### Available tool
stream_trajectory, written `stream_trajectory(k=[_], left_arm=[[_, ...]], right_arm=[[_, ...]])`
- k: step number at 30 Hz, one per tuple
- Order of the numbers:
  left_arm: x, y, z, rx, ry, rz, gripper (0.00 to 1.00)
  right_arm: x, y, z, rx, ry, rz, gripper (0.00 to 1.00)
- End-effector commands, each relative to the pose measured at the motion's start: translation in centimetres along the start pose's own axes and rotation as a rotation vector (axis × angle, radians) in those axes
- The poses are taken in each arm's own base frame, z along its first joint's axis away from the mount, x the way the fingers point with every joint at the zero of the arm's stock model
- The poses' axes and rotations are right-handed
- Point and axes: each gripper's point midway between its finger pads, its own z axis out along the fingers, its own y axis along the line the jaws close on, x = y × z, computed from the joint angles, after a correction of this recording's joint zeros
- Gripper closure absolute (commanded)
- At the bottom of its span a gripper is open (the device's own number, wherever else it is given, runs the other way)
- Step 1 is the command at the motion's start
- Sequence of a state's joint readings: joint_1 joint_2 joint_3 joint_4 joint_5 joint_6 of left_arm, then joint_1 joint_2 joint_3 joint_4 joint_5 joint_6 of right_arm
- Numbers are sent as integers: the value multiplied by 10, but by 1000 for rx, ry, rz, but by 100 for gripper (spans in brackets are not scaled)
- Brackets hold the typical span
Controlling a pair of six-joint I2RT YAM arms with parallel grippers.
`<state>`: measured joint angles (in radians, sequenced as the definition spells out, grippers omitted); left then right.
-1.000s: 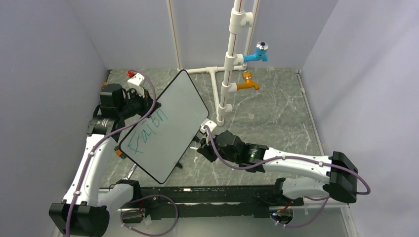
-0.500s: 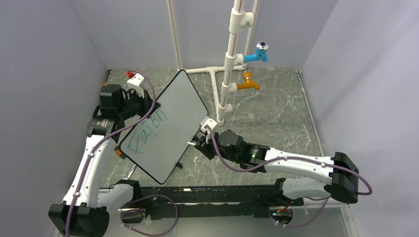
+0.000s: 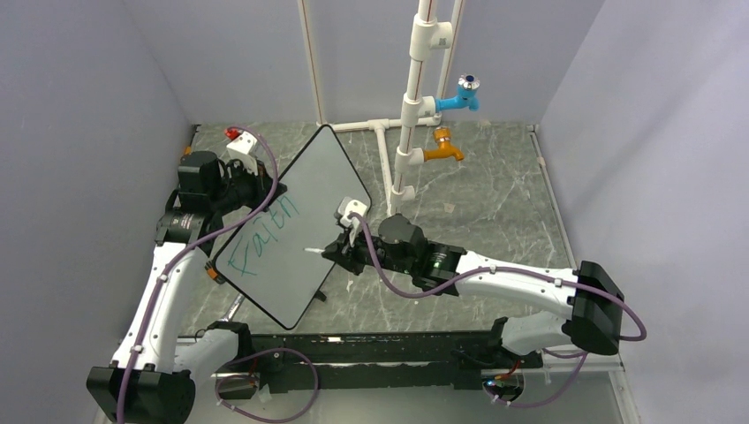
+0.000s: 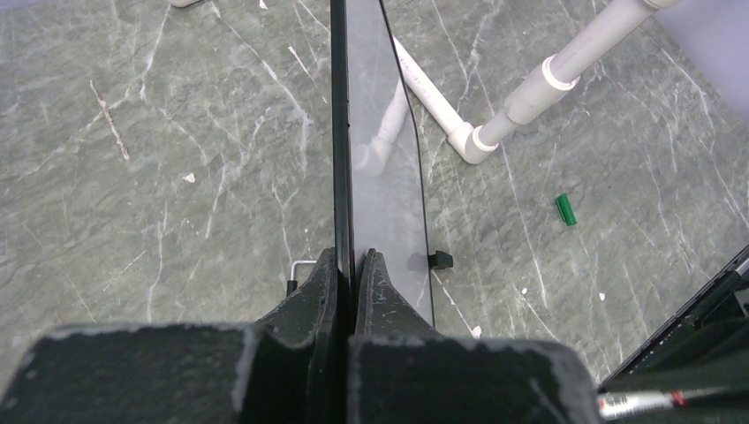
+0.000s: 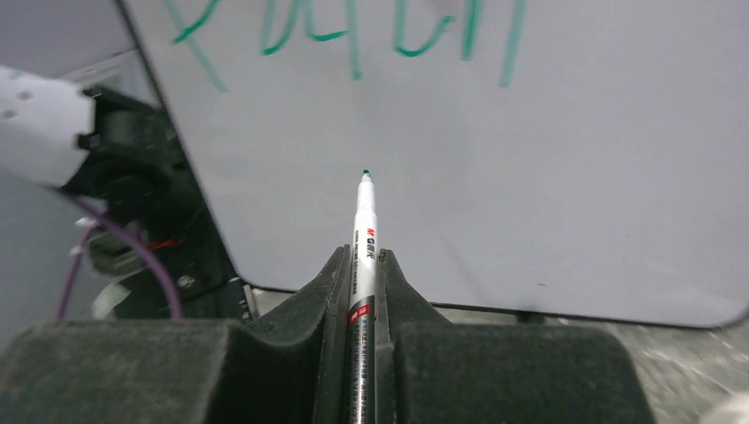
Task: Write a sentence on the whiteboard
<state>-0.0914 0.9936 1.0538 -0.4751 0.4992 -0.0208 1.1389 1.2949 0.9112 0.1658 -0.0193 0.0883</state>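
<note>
The whiteboard (image 3: 296, 225) is held tilted above the table, and my left gripper (image 3: 231, 190) is shut on its left edge. Seen edge-on in the left wrist view, the whiteboard (image 4: 375, 150) has its black rim clamped by that left gripper (image 4: 350, 265). Green handwriting (image 3: 265, 237) reading "Faith" runs along the board's upper part, and the same handwriting (image 5: 353, 35) shows in the right wrist view. My right gripper (image 5: 363, 258) is shut on a white marker (image 5: 365, 234) with a green tip. That tip points at the blank board (image 5: 565, 177) below the word. From above, the marker (image 3: 314, 252) lies over the board's middle.
A white pipe frame (image 3: 406, 115) with a blue tap (image 3: 461, 95) and an orange tap (image 3: 442, 150) stands behind the board. A small green cap (image 4: 565, 209) lies on the marble table (image 3: 495, 212). Grey walls enclose the left, back and right.
My right arm has swung left, carrying the marker from beside the board's right edge to over its middle. The left arm and board have stayed put.
</note>
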Motion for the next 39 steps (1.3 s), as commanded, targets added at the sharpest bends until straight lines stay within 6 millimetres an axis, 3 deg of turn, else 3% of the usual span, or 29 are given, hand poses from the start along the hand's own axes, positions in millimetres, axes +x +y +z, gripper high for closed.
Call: stream_trajectory(k=[1, 8, 14, 26, 39], left_arm=[[26, 21, 0, -91, 81, 83, 100], [27, 25, 0, -111, 90, 72, 100], [27, 26, 0, -117, 88, 72, 100], [28, 27, 0, -121, 91, 72, 100], [29, 28, 1, -125, 96, 70, 100]], right_arm=[[-27, 49, 1, -261, -85, -45, 100], [-17, 88, 17, -405, -41, -102, 100], [-19, 103, 31, -441, -55, -110, 100], [-28, 102, 67, -400, -69, -111, 100], [-8, 104, 78, -407, -21, -87, 100]])
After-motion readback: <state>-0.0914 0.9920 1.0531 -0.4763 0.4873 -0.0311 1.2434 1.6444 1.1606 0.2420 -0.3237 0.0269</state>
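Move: The blank board below the F's foot, where the marker will touch, lies about 15 cm left of the right hand, 7 cm back and 3 cm lower. The F stands some 18 cm left and 1 cm back of that hand, the word's last letter about 7 cm left and 10 cm ahead. The board's near corner is roughly 8 cm left, 16 cm back. From the left hand, gripping the upper edge, the blank spot lies about 20 cm back, 5 cm left and 8 cm lower. The whiteboard stays held by its edge in the left hand while the right, keeping its pinch on the marker, sweeps back and left beneath the green word, turning about 25 degrees counter-clockwise. After some 8 cm back it carries on mostly left, ending about 10 cm left of its start and 2 cm lower, and sets the tip on the board below the F. ##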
